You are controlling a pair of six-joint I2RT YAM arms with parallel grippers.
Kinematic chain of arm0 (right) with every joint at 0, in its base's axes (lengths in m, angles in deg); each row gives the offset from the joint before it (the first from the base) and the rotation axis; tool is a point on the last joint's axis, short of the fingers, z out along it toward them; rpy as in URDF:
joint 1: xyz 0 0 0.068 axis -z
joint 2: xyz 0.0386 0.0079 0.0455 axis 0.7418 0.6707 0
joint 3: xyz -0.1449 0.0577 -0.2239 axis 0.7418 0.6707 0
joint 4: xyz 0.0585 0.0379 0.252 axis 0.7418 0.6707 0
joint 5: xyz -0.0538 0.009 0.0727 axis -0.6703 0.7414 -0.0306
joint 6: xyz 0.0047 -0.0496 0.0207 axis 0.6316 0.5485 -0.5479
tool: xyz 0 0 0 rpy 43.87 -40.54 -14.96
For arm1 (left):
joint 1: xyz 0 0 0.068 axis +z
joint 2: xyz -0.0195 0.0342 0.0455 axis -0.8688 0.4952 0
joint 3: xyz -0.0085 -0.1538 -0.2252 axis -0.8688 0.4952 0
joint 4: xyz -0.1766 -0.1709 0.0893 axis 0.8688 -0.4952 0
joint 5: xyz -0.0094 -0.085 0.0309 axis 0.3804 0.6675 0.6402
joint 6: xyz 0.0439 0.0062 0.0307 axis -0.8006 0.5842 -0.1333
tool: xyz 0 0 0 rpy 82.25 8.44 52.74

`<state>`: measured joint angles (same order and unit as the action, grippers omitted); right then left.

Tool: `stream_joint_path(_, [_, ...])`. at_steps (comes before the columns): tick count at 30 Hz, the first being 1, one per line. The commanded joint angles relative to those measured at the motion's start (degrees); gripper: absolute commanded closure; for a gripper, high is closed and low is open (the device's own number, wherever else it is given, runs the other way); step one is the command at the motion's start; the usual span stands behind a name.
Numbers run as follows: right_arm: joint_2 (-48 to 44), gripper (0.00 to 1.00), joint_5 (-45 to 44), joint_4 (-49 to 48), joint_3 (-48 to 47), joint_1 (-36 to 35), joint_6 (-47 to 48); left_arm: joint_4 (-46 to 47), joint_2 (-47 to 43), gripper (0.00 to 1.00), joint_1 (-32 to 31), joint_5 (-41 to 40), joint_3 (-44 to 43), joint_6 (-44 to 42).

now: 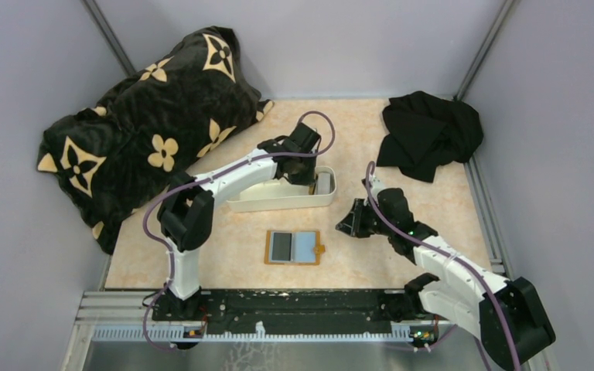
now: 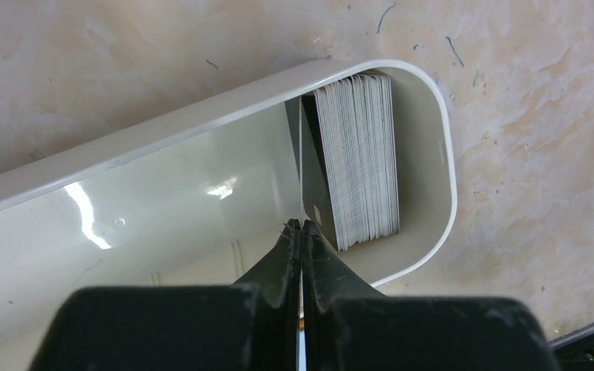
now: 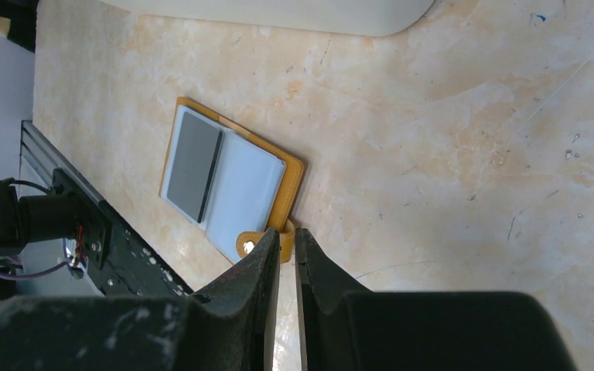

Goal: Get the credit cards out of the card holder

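The card holder (image 1: 294, 247) (image 3: 232, 182) lies open and flat on the table, orange-tan with grey-blue inner panels. One dark credit card (image 1: 281, 246) (image 3: 193, 164) sits in its left panel. My left gripper (image 1: 303, 176) (image 2: 302, 224) is down inside the right end of the white tray (image 1: 278, 205) (image 2: 201, 116). It is shut on a thin credit card (image 2: 301, 154) seen edge-on, upright beside a stack of cards (image 2: 360, 154). My right gripper (image 1: 349, 226) (image 3: 287, 232) hovers just right of the holder's clasp tab (image 3: 249, 246), its jaws a narrow gap apart with nothing between them.
A black pillow with tan flowers (image 1: 147, 131) fills the back left corner. A crumpled black cloth (image 1: 429, 131) lies at the back right. Grey walls close in three sides, and the metal rail (image 1: 294, 305) with the arm bases runs along the near edge.
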<state>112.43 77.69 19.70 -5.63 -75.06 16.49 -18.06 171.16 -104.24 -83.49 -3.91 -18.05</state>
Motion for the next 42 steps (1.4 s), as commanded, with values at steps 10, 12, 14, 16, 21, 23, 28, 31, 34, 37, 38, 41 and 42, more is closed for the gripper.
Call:
stream_joint_path(10, [0.9, 0.86, 0.9, -4.9, 1.6, 0.6, -0.4, -7.4, 5.6, 1.0, -2.5, -8.2, -7.4, 0.0])
stream_joint_path(12, [0.9, 0.86, 1.0, -4.9, 1.6, 0.6, -0.3, -7.6, 5.6, 1.0, -2.6, -8.2, -7.6, 0.4])
stream_joint_path(14, [0.8, 0.86, 1.0, -4.8, 1.8, 0.6, -0.1, -7.6, 5.5, 1.0, -2.9, -8.2, -7.8, 0.7])
stream_joint_path(16, [0.8, 0.86, 1.2, -4.8, 1.9, 0.6, 0.1, -7.7, 5.5, 1.0, -3.3, -8.4, -8.2, 0.8])
stream_joint_path(21, [0.5, 0.86, 1.5, -5.3, 2.6, 0.6, 0.0, -8.3, 6.3, 0.88, -4.3, -8.7, -9.9, 0.8])
stream_joint_path(23, [0.1, 0.86, 1.5, -5.1, 2.7, 0.6, 0.0, -8.3, 6.7, 0.88, -4.7, -8.4, -10.5, 0.7])
stream_joint_path(28, [-1.6, 0.86, 1.0, -3.6, 3.1, 0.6, 0.4, -8.3, 8.2, 0.87, -5.3, -7.3, -11.5, 1.0])
stream_joint_path(31, [-2.4, 0.86, 1.0, -3.3, 3.6, 0.7, 0.4, -7.9, 8.7, 0.85, -5.7, -6.4, -12.1, 1.2])
stream_joint_path(34, [-2.7, 0.86, 1.1, -3.4, 4.0, 0.7, 0.4, -7.0, 8.6, 0.81, -6.1, -5.1, -12.5, 1.4])
stream_joint_path(37, [-2.6, 0.86, 1.1, -3.6, 4.1, 0.7, 0.4, -7.2, 8.6, 0.78, -6.6, -4.5, -13.8, 1.5])
stream_joint_path(38, [-2.5, 0.86, 1.3, -3.8, 4.2, 0.7, 0.3, -7.3, 8.5, 0.78, -6.8, -4.6, -14.4, 1.5])
stream_joint_path(41, [-2.0, 0.86, 1.6, -4.5, 4.3, 0.7, 0.3, -8.2, 8.5, 0.77, -7.1, -4.9, -15.7, 1.3])
stream_joint_path(42, [-1.7, 0.86, 1.7, -4.8, 4.4, 0.7, 0.2, -8.4, 8.5, 0.77, -7.1, -5.0, -15.9, 1.3])
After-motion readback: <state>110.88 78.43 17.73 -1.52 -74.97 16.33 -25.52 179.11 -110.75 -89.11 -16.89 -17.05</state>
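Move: The left gripper is shut on one thin card inside the white box. The upright card stack it is bringing this to has its middle about 4 cm to the right, 1 cm ahead and roughly 5 cm lower. The box's own middle is some 7 cm left and 1 cm back, and the open card holder lies 17 cm back and 5 cm left. From the right gripper, the stack is about 12 cm ahead and 5 cm left. Lower the left gripper about 2 cm with the held card beside the stack, rolling its left side up some 8 degrees. Open the fingers a little to let go of the card, rise a bit, then travel right about 4.5 cm over the stack towards the box's right end, dipping once more on the way and rising as the fingers widen slightly. ##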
